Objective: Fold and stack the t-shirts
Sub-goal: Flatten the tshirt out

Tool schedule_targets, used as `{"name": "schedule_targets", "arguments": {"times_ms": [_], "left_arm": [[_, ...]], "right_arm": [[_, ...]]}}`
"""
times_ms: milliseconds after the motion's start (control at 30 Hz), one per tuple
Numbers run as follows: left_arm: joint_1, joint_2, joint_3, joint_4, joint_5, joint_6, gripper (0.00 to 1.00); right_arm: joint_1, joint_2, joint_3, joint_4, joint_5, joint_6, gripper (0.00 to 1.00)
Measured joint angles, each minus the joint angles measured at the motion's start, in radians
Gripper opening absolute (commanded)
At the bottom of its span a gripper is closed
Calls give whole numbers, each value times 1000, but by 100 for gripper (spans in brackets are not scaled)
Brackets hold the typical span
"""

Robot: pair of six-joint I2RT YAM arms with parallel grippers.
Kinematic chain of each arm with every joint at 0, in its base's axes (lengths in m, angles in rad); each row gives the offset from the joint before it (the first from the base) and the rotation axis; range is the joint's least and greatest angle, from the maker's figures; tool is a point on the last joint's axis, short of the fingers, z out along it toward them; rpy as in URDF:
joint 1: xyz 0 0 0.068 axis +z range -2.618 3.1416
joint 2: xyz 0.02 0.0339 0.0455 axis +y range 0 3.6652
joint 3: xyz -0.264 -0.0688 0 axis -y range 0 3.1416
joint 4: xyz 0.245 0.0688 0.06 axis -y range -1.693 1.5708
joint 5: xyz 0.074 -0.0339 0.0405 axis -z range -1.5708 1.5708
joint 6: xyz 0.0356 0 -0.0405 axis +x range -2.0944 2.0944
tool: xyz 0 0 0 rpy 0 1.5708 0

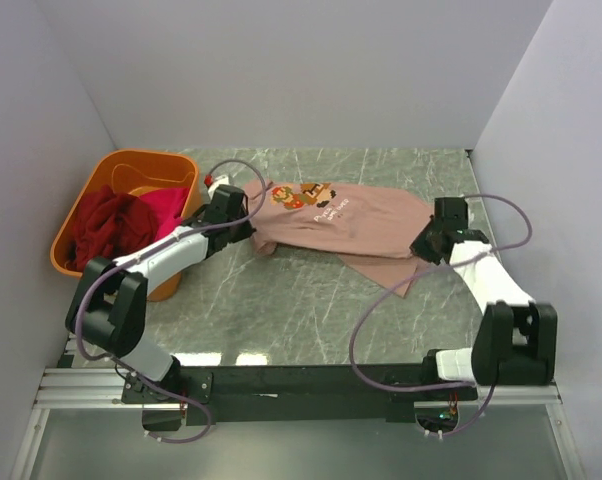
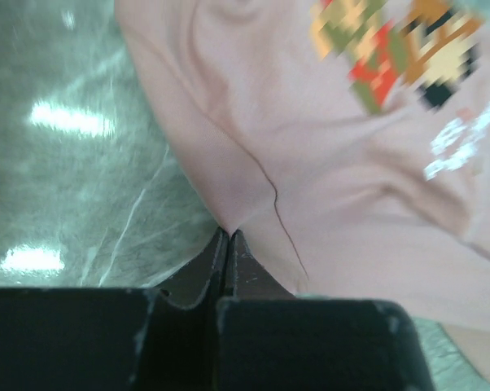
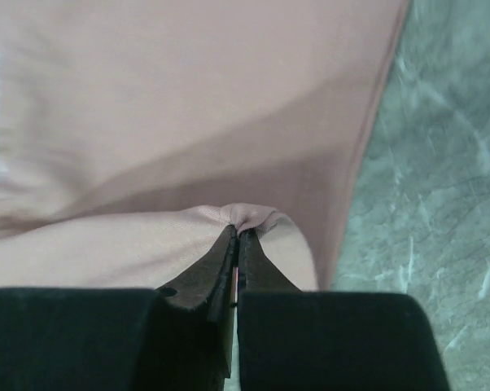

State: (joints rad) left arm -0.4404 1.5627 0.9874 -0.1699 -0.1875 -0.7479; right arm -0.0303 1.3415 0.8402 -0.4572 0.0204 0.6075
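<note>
A dusty pink t-shirt (image 1: 356, 225) with a pixel-art figure print lies rumpled across the back middle of the table. My left gripper (image 1: 243, 218) is at the shirt's left end. In the left wrist view it (image 2: 227, 233) is shut, pinching a fold of the pink t-shirt (image 2: 334, 187) near the print. My right gripper (image 1: 428, 241) is at the shirt's right end. Its jaws (image 3: 238, 231) are shut on a small bunch of the pink cloth (image 3: 188, 106). A dark red t-shirt (image 1: 106, 228) and a magenta one (image 1: 167, 206) sit crumpled in the tub.
An orange plastic tub (image 1: 131, 162) stands at the back left, close beside my left arm. White walls enclose the grey marbled table (image 1: 301, 300) on three sides. Purple cables loop from both arms.
</note>
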Motion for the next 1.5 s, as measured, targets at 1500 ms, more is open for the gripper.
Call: {"name": "schedule_targets", "arguments": {"times_ms": [1500], "left_arm": [[178,426,1272,-4,120,452,1]], "right_arm": [[-4,154,1013,37,-35,-180,0]]}}
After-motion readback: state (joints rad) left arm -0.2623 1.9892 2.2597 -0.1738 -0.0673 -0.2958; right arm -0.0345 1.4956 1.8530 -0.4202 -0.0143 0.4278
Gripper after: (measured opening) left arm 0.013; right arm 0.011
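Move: At its right-hand end the left hand's neighbour is the t-shirt held by both hands: its middle lies about 20 cm right, 3 cm ahead and 5 cm below the left hand, its cartoon print some 12 cm right and 9 cm ahead of that hand. The orange bin stands roughly 29 cm left and 2 cm ahead of the left hand. From the right hand the t-shirt's middle is about 18 cm left, 9 cm ahead and 5 cm below. Swinging up together, both hands keep their pinch on the t-shirt's edge and whip it nearly 50 cm above where they start, drawing back some 10 cm towards the bases as the wrists tip the fingers upwards. Then they throw it forward 25 to 30 cm towards the table's far side, sinking about 10 cm, with the fingertips tipping partly down again. ##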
